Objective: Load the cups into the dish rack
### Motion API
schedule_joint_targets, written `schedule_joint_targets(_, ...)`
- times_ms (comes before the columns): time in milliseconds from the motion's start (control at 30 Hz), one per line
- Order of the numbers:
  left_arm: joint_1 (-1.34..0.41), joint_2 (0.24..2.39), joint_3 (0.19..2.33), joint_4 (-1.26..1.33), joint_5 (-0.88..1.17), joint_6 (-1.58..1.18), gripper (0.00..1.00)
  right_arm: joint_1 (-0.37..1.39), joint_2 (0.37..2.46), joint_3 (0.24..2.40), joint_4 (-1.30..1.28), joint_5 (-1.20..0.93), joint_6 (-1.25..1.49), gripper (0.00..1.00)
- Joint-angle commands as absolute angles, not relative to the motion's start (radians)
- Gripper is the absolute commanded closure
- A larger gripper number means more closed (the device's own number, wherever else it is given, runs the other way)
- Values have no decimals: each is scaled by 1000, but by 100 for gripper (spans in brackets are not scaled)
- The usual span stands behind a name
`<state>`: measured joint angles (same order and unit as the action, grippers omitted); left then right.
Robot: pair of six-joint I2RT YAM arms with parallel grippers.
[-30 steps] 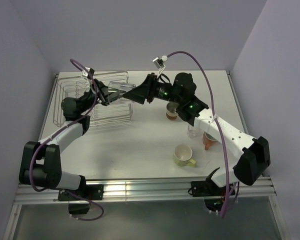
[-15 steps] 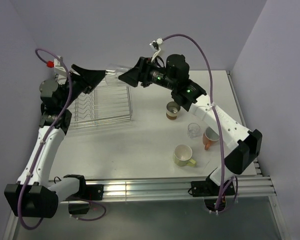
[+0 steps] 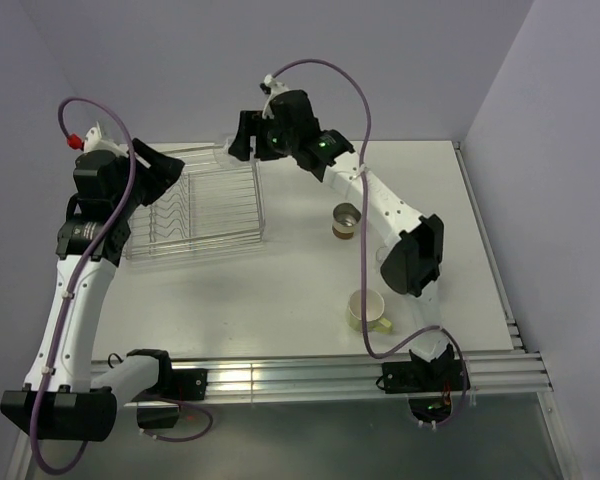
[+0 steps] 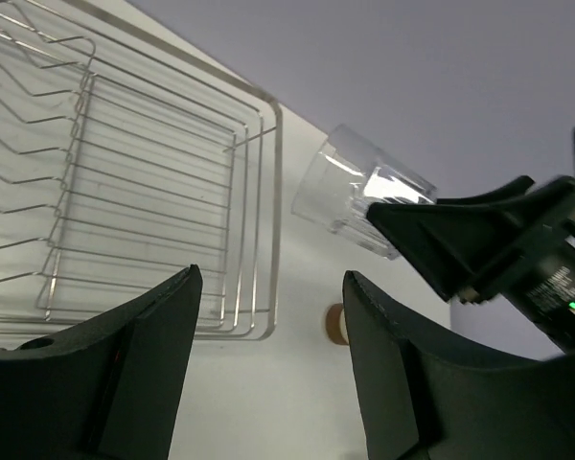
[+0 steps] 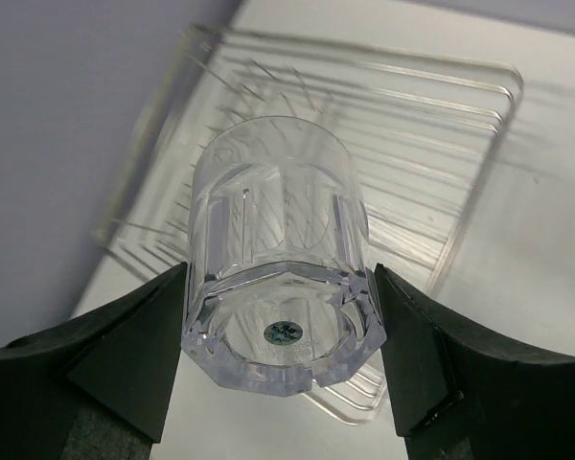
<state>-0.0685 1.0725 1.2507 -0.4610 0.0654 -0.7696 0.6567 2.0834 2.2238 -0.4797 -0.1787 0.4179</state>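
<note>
My right gripper [image 3: 242, 140] is shut on a clear glass [image 5: 278, 254], gripping its base with the mouth pointing away. It holds the glass in the air over the back right corner of the silver wire dish rack [image 3: 195, 215]. The left wrist view shows the glass [image 4: 356, 192] beside the rack [image 4: 125, 182]. My left gripper [image 3: 170, 165] is open and empty, raised at the rack's left side. A brown cup [image 3: 347, 220] and a pale yellow-green mug [image 3: 367, 310] stand on the table to the right. The second glass and the orange mug are hidden behind my right arm.
The rack [image 5: 402, 153] lies below the held glass and holds no cups. The white table [image 3: 280, 290] ends at walls on the back, left and right. The right arm's elbow [image 3: 415, 255] hangs over the table's right side.
My right arm has swung left and back with the glass, from the rack's right side to its back right corner. My left gripper has drawn away from the glass, to the left.
</note>
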Motion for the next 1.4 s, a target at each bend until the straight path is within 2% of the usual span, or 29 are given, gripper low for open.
schedule_joint_targets(0,-66,1045,1298,-546,40,-677,33,664,2134,2289,-563,-118,325,100)
schedule_joint_targets(200,-66,1039,1256,-565,84,-644,33,730,2241,2381,-640,-20,207,100)
schedule_joint_targets(633,-66,1029,1198,-563,115,-620,33,848,2298,2384,-690,126,43,100)
schedule_joint_targets(867,-66,1023,1186,-568,123,-612,33,857,2342,2408,-710,195,14,100)
schedule_joint_targets(1367,-66,1031,1167,-568,138,-606,33,857,2407,2407,-729,204,11,98)
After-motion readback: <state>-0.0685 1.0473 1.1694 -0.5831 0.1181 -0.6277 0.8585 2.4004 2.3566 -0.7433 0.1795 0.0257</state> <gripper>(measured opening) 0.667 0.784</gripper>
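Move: The right hand holds the clear glass. The spot it is heading for in the dish rack, the front right bay, lies about 5 cm to its left, roughly level with it forward and some 25 cm below. The rack's middle is about 18 cm to its left and 5 cm farther out; the steel cup stands about 24 cm to its right, level forward. From the left hand, that bay is about 9 cm ahead, 10 cm to the right and 28 cm below. Down into the front right of the dish rack goes the right hand, about 18 cm in all: a quick plunge, a sideways shift of about 5 cm left and back, then a slower sink. It keeps its grip on the glass while its fingers tip some 40 degrees steeper, turning the mouth downward. The empty left hand, still open, sinks about 6 cm and eases back slightly. ##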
